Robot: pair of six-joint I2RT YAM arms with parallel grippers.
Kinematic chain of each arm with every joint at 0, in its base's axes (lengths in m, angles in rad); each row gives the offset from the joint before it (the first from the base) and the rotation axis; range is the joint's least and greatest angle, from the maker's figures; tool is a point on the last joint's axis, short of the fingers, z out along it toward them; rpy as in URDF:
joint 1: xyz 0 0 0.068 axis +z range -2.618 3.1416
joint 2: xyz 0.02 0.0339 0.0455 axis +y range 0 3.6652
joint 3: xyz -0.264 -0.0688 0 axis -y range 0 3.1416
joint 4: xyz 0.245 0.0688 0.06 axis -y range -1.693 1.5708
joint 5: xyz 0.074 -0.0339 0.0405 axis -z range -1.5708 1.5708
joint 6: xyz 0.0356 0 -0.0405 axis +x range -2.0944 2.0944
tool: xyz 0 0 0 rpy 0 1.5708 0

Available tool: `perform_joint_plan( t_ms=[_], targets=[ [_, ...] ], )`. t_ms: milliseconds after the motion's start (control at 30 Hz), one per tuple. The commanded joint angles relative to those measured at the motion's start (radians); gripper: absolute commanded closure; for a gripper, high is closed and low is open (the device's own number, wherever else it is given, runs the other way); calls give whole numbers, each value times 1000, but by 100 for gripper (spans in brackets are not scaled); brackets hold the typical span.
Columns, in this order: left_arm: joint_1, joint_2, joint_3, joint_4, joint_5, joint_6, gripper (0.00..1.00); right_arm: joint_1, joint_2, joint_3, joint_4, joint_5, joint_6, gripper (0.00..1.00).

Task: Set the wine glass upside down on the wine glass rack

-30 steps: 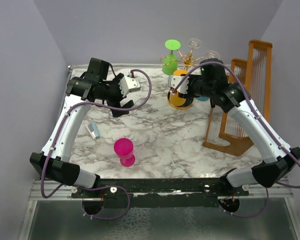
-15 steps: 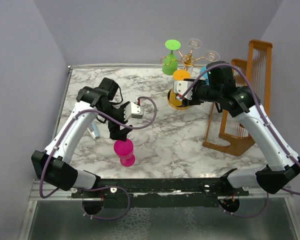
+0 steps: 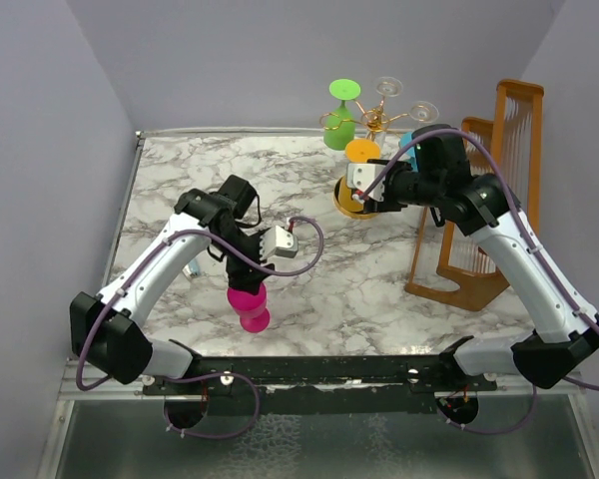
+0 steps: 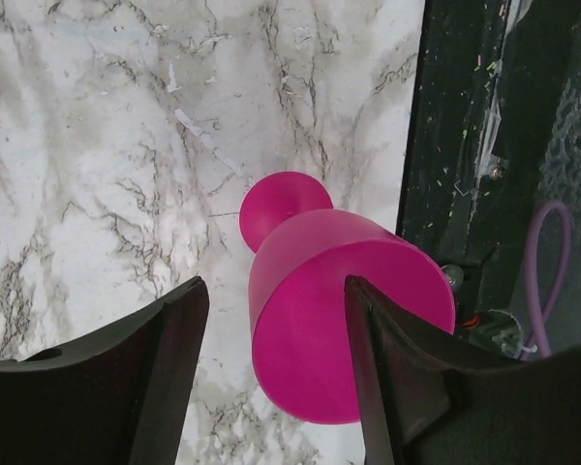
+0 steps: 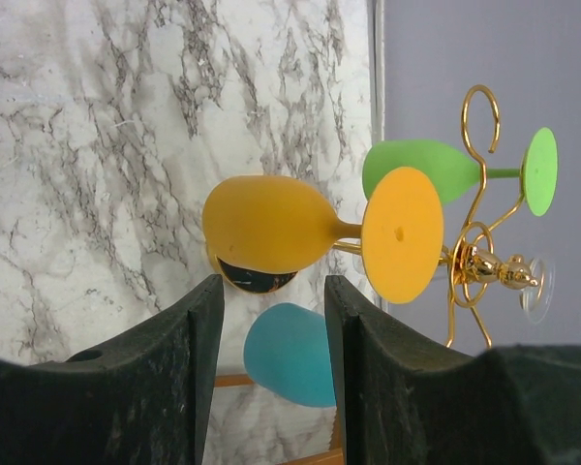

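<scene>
A magenta wine glass (image 3: 248,301) stands on the marble near the table's front edge. My left gripper (image 3: 243,274) is open and straddles one side of its rim. In the left wrist view the right finger (image 4: 397,378) lies in the bowl's open mouth and the left finger (image 4: 165,368) stands off it. The gold wine glass rack (image 3: 376,120) is at the back right, with orange (image 3: 361,152), green (image 3: 339,128), blue (image 3: 407,140) and clear glasses hanging upside down on it. My right gripper (image 3: 364,190) is open and empty beside the rack's gold base (image 5: 257,276), below the orange glass (image 5: 271,223).
A brown wooden slatted frame (image 3: 479,200) stands at the right edge, close behind my right arm. A small grey-blue object (image 3: 190,267) lies on the left of the marble, partly under my left arm. The table's black front rail (image 4: 484,145) is just beyond the magenta glass.
My left arm has swung from the back left down to the magenta glass, and its jaws have narrowed around one side of the rim. My right gripper has drawn back slightly from the orange glass.
</scene>
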Motion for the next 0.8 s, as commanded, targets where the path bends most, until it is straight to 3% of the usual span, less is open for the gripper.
perform_joint_plan(
  t_ms=[0, 300, 533, 767],
  targets=[
    [-26, 17, -20, 32, -30, -18, 41, 5, -32, -15, 17, 18, 18, 54],
    [-42, 67, 15, -1, -92, -23, 75, 5, -16, 9, 14, 25, 20, 54],
    [-43, 119, 149, -71, -109, -23, 100, 5, -10, 42, 32, 40, 65, 54],
    [-43, 133, 338, -112, -105, 3, 100, 3, 7, 117, 65, 50, 179, 54]
  ],
)
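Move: The pink goblet's middle is about 4 cm back, 1 cm right and 8 cm below the open left hand. The blue packet lies 13 cm ahead of that hand, 17 cm to its left and 16 cm down; the gold rack stands some 30 cm ahead, 29 cm right, its middle about level in height. From the right hand the goblet is roughly 16 cm back, 27 cm left, 22 cm down. The left hand sinks 2 cm, pinches the pink goblet's forward rim wall, then rises 4 cm while edging forward. ##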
